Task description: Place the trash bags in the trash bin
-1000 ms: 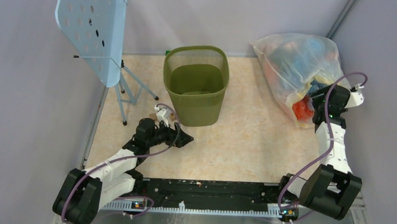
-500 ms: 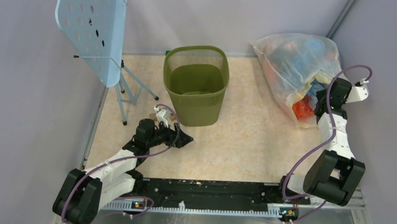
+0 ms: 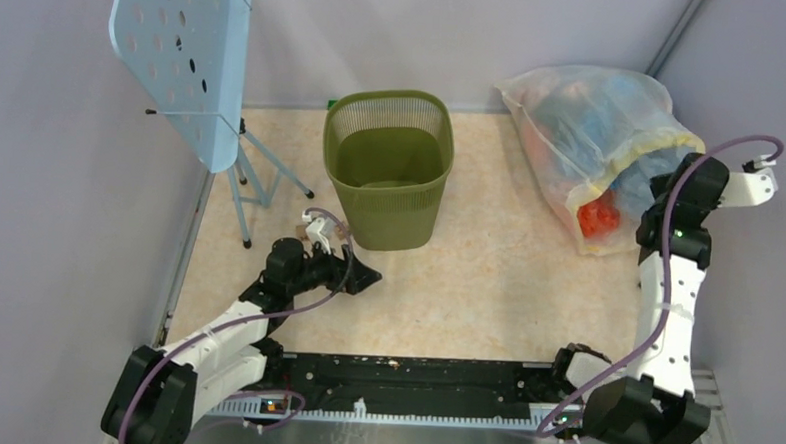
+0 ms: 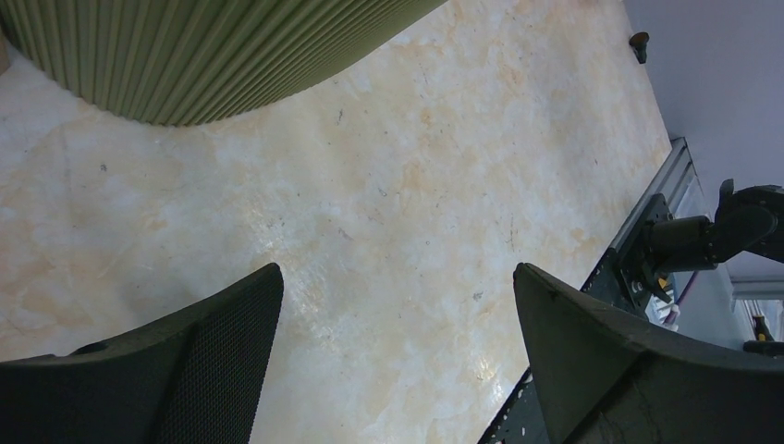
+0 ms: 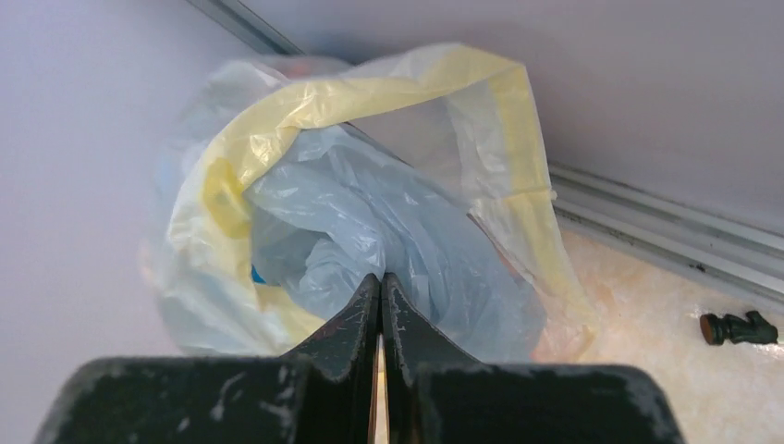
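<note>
The olive-green mesh trash bin (image 3: 399, 217) stands upright at the back middle of the floor; its ribbed wall (image 4: 203, 55) fills the top left of the left wrist view. A pale blue crinkly trash bag (image 3: 639, 176) pokes out of the mouth of a big clear-yellowish sack (image 3: 574, 110) at the right wall. My right gripper (image 3: 659, 189) is shut on a fold of that trash bag (image 5: 444, 250), its fingertips pressed together (image 5: 380, 277). My left gripper (image 3: 372, 276) hovers low in front of the bin, open wide (image 4: 396, 270) over bare floor.
A pale blue perforated music stand (image 3: 181, 53) on a tripod occupies the back left. The sack (image 5: 518, 120) holds coloured items. A small dark object (image 5: 735, 326) lies on the floor by the wall rail. A black rail (image 3: 402, 373) spans the near edge.
My right gripper closed on the blue bag and the arm swung right towards the wall, drawing the bag out of the sack's mouth. The left arm barely moved.
</note>
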Action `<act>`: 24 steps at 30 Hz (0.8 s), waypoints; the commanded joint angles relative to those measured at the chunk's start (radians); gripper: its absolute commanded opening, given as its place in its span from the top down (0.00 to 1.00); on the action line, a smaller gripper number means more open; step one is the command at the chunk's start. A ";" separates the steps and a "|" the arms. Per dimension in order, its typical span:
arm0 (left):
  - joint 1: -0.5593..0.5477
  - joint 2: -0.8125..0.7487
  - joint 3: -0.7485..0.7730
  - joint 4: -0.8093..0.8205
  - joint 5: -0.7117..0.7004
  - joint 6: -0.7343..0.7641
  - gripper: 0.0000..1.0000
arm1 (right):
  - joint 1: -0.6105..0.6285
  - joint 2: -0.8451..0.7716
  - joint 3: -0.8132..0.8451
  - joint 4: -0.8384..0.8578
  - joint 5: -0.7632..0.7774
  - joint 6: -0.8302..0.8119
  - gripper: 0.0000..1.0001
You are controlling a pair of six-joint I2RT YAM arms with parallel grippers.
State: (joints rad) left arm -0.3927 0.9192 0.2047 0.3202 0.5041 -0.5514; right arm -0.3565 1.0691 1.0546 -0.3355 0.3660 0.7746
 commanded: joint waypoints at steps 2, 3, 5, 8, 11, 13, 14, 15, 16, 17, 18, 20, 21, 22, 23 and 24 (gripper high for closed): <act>-0.002 -0.037 -0.016 -0.006 0.007 -0.008 0.01 | -0.004 -0.116 0.123 -0.070 0.020 -0.048 1.00; -0.002 -0.042 -0.019 -0.010 0.008 -0.008 0.01 | -0.004 -0.115 0.156 -0.087 0.005 -0.049 1.00; -0.002 -0.055 -0.025 -0.017 0.010 -0.011 0.01 | -0.004 -0.111 0.214 -0.109 -0.067 -0.055 1.00; -0.002 -0.070 -0.029 -0.025 0.013 -0.016 0.01 | -0.004 -0.108 0.267 -0.127 -0.258 -0.027 1.00; -0.002 -0.083 -0.028 -0.024 0.036 -0.022 0.01 | -0.004 -0.113 0.229 -0.113 -0.505 0.066 1.00; -0.002 -0.091 -0.030 -0.012 0.072 -0.019 0.01 | 0.015 -0.126 0.175 -0.088 -0.650 0.127 1.00; -0.002 -0.095 -0.033 -0.006 0.084 -0.019 0.01 | 0.044 -0.139 0.142 -0.081 -0.675 0.148 1.00; -0.003 -0.096 -0.036 -0.003 0.089 -0.021 0.01 | 0.089 -0.159 0.113 -0.082 -0.673 0.158 1.00; -0.003 -0.096 -0.038 0.001 0.088 -0.023 0.01 | 0.140 -0.182 0.089 -0.090 -0.648 0.157 1.00; -0.003 -0.094 -0.040 0.005 0.085 -0.025 0.01 | 0.205 -0.201 0.066 -0.099 -0.621 0.152 1.00; -0.003 -0.089 -0.042 0.010 0.078 -0.025 0.01 | 0.271 -0.219 0.040 -0.102 -0.603 0.149 1.00; -0.003 -0.073 -0.037 0.013 0.058 -0.016 0.01 | 0.411 -0.233 -0.004 -0.105 -0.610 0.153 1.00; -0.003 -0.064 -0.031 0.013 0.045 -0.009 0.01 | 0.460 -0.228 -0.023 -0.108 -0.627 0.155 1.00; -0.003 -0.054 -0.025 0.015 0.023 -0.006 0.01 | 0.509 -0.222 -0.042 -0.107 -0.641 0.160 1.00; -0.002 -0.049 -0.015 0.003 -0.013 -0.009 0.01 | 0.562 -0.217 -0.064 -0.095 -0.649 0.165 1.00; -0.002 -0.049 -0.011 -0.005 -0.056 -0.020 0.01 | 0.608 -0.211 -0.083 -0.086 -0.652 0.166 1.00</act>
State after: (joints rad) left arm -0.3927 0.8555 0.1745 0.2890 0.5430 -0.5732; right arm 0.1043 0.8654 1.0191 -0.4557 -0.2234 0.9108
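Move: The right hand, shut on the blue trash bag in the mouth of the big clear bag, has the green bin about 55 cm to its left and some 8 cm farther out, the bin's middle roughly 14 cm lower. The clear bag's bulk lies about 14 cm ahead, 10 cm left and 15 cm below; the red bag in its mouth is some 5 cm ahead, 6 cm left and 20 cm below. From the idle left hand the bin stands about 20 cm ahead, 4 cm right and 5 cm up. Keeping its pinch on the blue bag, the right hand goes on drawing it up, about 12 cm and at first slightly back, out of the clear bag's mouth while the fingers tip upward. Before the rise is done it begins a quickening swing left towards the bin, some 26 cm in all, sinking most of the way back down as it turns about 55 degrees counter-clockwise. ##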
